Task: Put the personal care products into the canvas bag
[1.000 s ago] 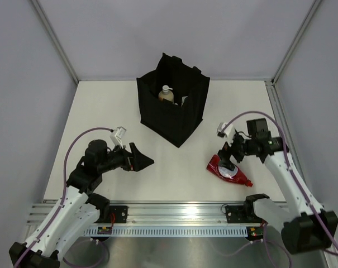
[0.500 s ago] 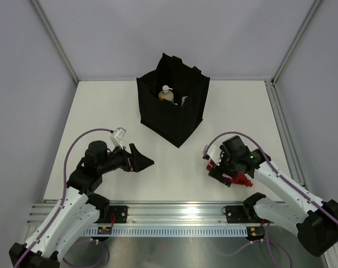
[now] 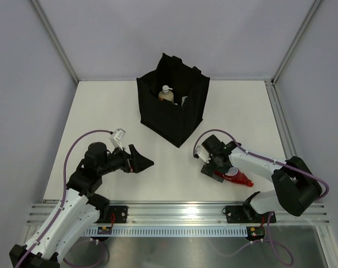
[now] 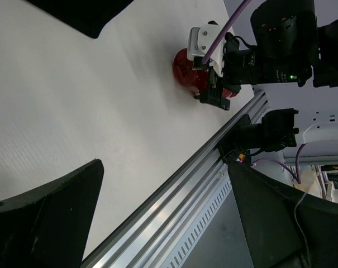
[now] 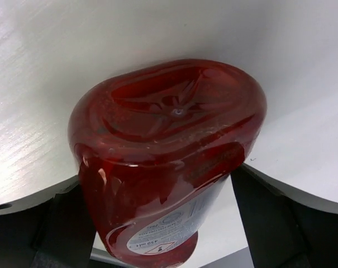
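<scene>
The red squeeze bottle (image 3: 234, 176) lies on its side on the table at the right front, cap toward the right. My right gripper (image 3: 215, 167) is low over its base end, open, with a finger on each side of the bottle (image 5: 169, 134). The black canvas bag (image 3: 177, 120) stands upright at the table's middle back. An amber-liquid bottle with a white cap (image 3: 166, 95) stands inside it. My left gripper (image 3: 144, 163) is open and empty above the table at the left front. The left wrist view shows the red bottle (image 4: 184, 68) under the right wrist.
The aluminium rail (image 3: 174, 212) runs along the near table edge. Metal frame posts (image 3: 57, 42) rise at the back corners. A corner of the bag (image 4: 79, 14) shows at the top of the left wrist view.
My right arm has swung in to the left and down, and its open fingers now straddle the red bottle's base. The bottle has not moved. My left arm has not moved.
</scene>
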`<state>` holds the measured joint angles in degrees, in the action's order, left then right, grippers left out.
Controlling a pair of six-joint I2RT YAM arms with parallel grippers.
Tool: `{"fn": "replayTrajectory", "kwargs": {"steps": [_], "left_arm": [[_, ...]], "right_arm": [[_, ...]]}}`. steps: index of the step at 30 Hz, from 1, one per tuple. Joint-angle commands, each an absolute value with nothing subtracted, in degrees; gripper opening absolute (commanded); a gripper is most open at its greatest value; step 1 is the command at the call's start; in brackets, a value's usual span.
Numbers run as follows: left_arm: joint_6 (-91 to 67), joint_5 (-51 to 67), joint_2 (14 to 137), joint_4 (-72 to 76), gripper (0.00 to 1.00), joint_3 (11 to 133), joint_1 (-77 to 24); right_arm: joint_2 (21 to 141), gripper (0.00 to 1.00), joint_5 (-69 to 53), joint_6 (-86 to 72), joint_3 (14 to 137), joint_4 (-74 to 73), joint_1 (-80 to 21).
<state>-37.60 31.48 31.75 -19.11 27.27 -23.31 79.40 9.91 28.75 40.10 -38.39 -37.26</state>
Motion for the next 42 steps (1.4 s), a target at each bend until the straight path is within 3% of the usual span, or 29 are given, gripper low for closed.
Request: {"fn": "replayTrajectory", "kwargs": {"steps": [1,2,5,8,9,11,15,31,42], "left_arm": [[-38.1,32.2,30.9,-16.0,0.99,26.8,-23.6],[-38.1,32.3,30.9,-16.1,0.99,26.8,-23.6],[-38.0,32.3,30.2,-16.6,0.99,27.2,-23.6],[-37.3,32.2,29.8,-17.7,0.99,27.6,-23.6],[-36.8,32.2,29.8,-18.0,0.99,27.8,-23.6],[-36.7,32.3,29.7,-18.3,0.99,27.9,-23.6],[-36.8,32.6,29.7,-17.8,0.99,28.0,-23.6],[-37.1,33.0,29.9,-17.1,0.99,28.3,-23.6],[-37.8,35.8,30.4,-14.2,0.99,27.7,-23.6]], "right_arm": [[83.6,0.94,11.8,27.3,38.8,-36.1,-37.9],[84.0,0.8,11.8,27.4,40.0,-36.7,-37.8],[85.1,0.6,10.1,27.5,41.7,-38.4,-37.4],[85.3,0.45,8.1,27.8,43.3,-40.4,-35.9],[85.1,0.35,7.1,27.9,43.9,-41.0,-34.0],[84.6,0.29,3.5,28.5,44.9,-42.3,-31.6],[83.4,0.0,-3.4,30.7,47.8,-44.8,-22.3],[93.1,0.0,-34.1,37.0,64.7,-57.8,1.8],[97.7,0.0,-50.0,38.6,70.1,-64.0,7.2]]}}
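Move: The red bottle lies on its side with its wide base end between my open right fingers. Its middle is about 5 cm to the right and 1 cm back, at finger height, and its cap points right and slightly back. The canvas bag's middle is some 26 cm ahead, 21 cm left and about 13 cm up. From my left hand the bottle is roughly 38 cm right, 3 cm ahead and 16 cm below. I pinch the wide end of the red bottle by its sides with my right fingers, then carry it about 6 cm forward, rising some 5 cm and drifting 3 cm right. On the way my wrist turns clockwise and rolls left side up by about 40 degrees, tipping over a little too, and my fingers keep hold, narrowing slightly. ##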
